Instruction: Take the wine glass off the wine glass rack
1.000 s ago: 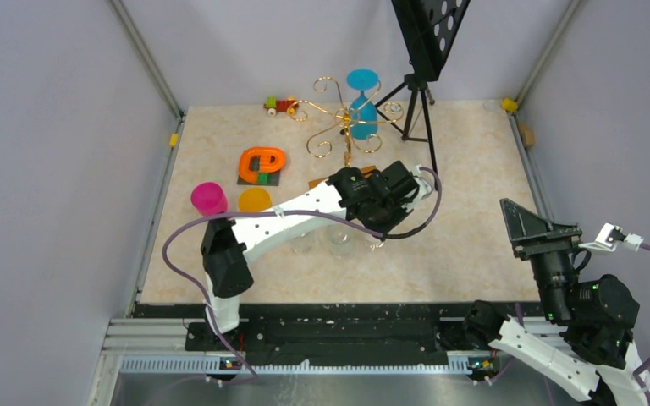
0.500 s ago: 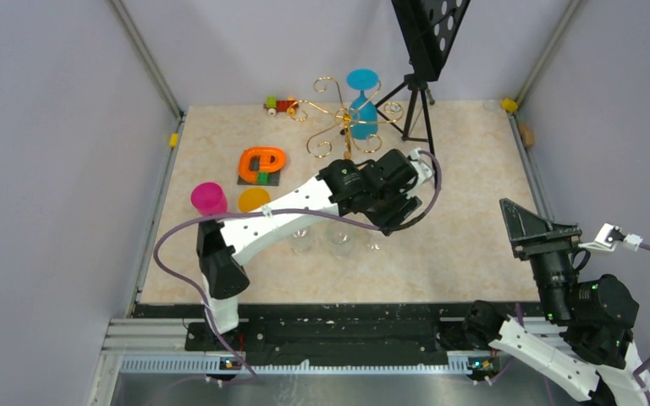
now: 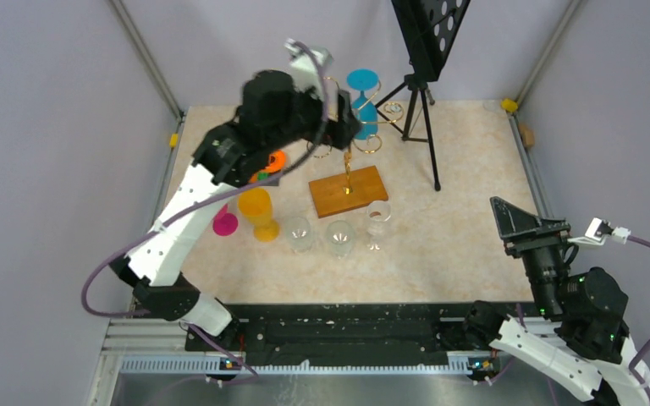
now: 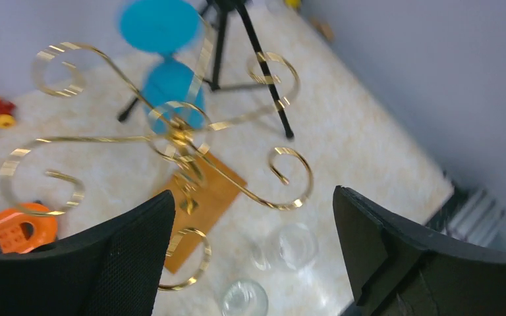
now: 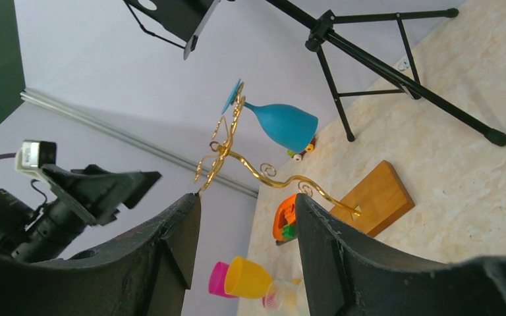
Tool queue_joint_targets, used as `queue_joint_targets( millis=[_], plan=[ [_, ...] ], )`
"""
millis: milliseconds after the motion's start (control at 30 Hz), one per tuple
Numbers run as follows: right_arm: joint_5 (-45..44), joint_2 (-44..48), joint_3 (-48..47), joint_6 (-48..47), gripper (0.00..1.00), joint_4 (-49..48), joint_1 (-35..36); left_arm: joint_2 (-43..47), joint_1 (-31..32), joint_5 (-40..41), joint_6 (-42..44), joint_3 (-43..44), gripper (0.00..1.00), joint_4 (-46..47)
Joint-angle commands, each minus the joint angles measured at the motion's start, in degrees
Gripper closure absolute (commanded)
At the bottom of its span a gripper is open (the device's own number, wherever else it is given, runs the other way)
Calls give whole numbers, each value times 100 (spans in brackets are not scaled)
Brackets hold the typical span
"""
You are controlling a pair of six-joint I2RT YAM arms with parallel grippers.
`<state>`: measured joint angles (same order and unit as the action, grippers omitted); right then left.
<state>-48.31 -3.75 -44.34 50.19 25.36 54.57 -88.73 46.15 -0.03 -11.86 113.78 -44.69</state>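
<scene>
A blue wine glass (image 3: 362, 103) hangs upside down from the gold wine glass rack (image 3: 349, 161), which stands on a wooden base (image 3: 347, 191) at the back of the table. My left gripper (image 3: 338, 127) is raised beside the rack's top, just left of the glass, open and empty. From the left wrist, the open left gripper (image 4: 250, 197) looks down on the rack's curled arms (image 4: 283, 191), with the blue glass (image 4: 166, 84) beyond them. My right gripper (image 3: 520, 227) hovers at the near right, far from the rack, open with nothing in it. From the right wrist, the right gripper (image 5: 247, 197) frames the blue glass (image 5: 283, 125).
Three clear glasses (image 3: 338, 238) stand in a row in front of the wooden base, with an orange glass (image 3: 258, 211) and a pink glass (image 3: 224, 222) to their left. A black tripod stand (image 3: 423, 93) rises right of the rack. An orange toy (image 3: 271, 161) lies under the left arm.
My left arm has risen from low over the clear glasses, up and back to the rack's top, and its jaws have opened. The right arm has barely shifted.
</scene>
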Motion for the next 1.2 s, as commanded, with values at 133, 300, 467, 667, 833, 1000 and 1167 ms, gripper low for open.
queue_joint_targets(
  millis=[133, 300, 467, 667, 833, 1000, 1167],
  plan=[
    [19, -263, -5, 179, 45, -21, -33, 499, -1288, -493, -1384, -377, 7, 2466],
    [14, -357, 27, 264, 45, -27, -34, 15, -1765, -827, -2393, -240, 15, 2910],
    [15, -374, 120, 326, 45, -82, -29, -329, -1887, -467, -3326, -490, 23, 3601],
    [-29, -369, 128, 384, 46, -7, -33, -931, -1887, -507, -3880, -349, 26, 3803],
    [-94, -331, 172, 424, 47, 58, -30, -1372, -1888, -931, -4130, -195, 45, 3853],
    [-116, -231, 295, 377, 48, -19, -33, -1486, -1882, -789, -4216, -308, 47, 3847],
    [-153, -182, 338, 401, 48, 11, -34, -1636, -1885, -909, -4365, -326, 45, 4044]
  ],
)
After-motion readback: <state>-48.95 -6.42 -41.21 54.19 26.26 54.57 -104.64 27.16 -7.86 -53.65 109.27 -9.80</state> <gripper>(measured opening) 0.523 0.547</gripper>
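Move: The blue wine glass hangs upside down on the rack; its foot lies about 21 cm ahead of the left hand, some 3 cm right and 3 cm below. The rack's hub is about 8 cm ahead of that hand, level sideways and some 8 cm lower; the tripod stands roughly 17 cm right of the foot and 8 cm beyond it. From the right hand the foot is about 34 cm ahead, 24 cm left and 2 cm above. Left hand arcs about 18 cm forward, up then down, towards the blue glass's foot, rolling, half-closing; right sinks slightly. ##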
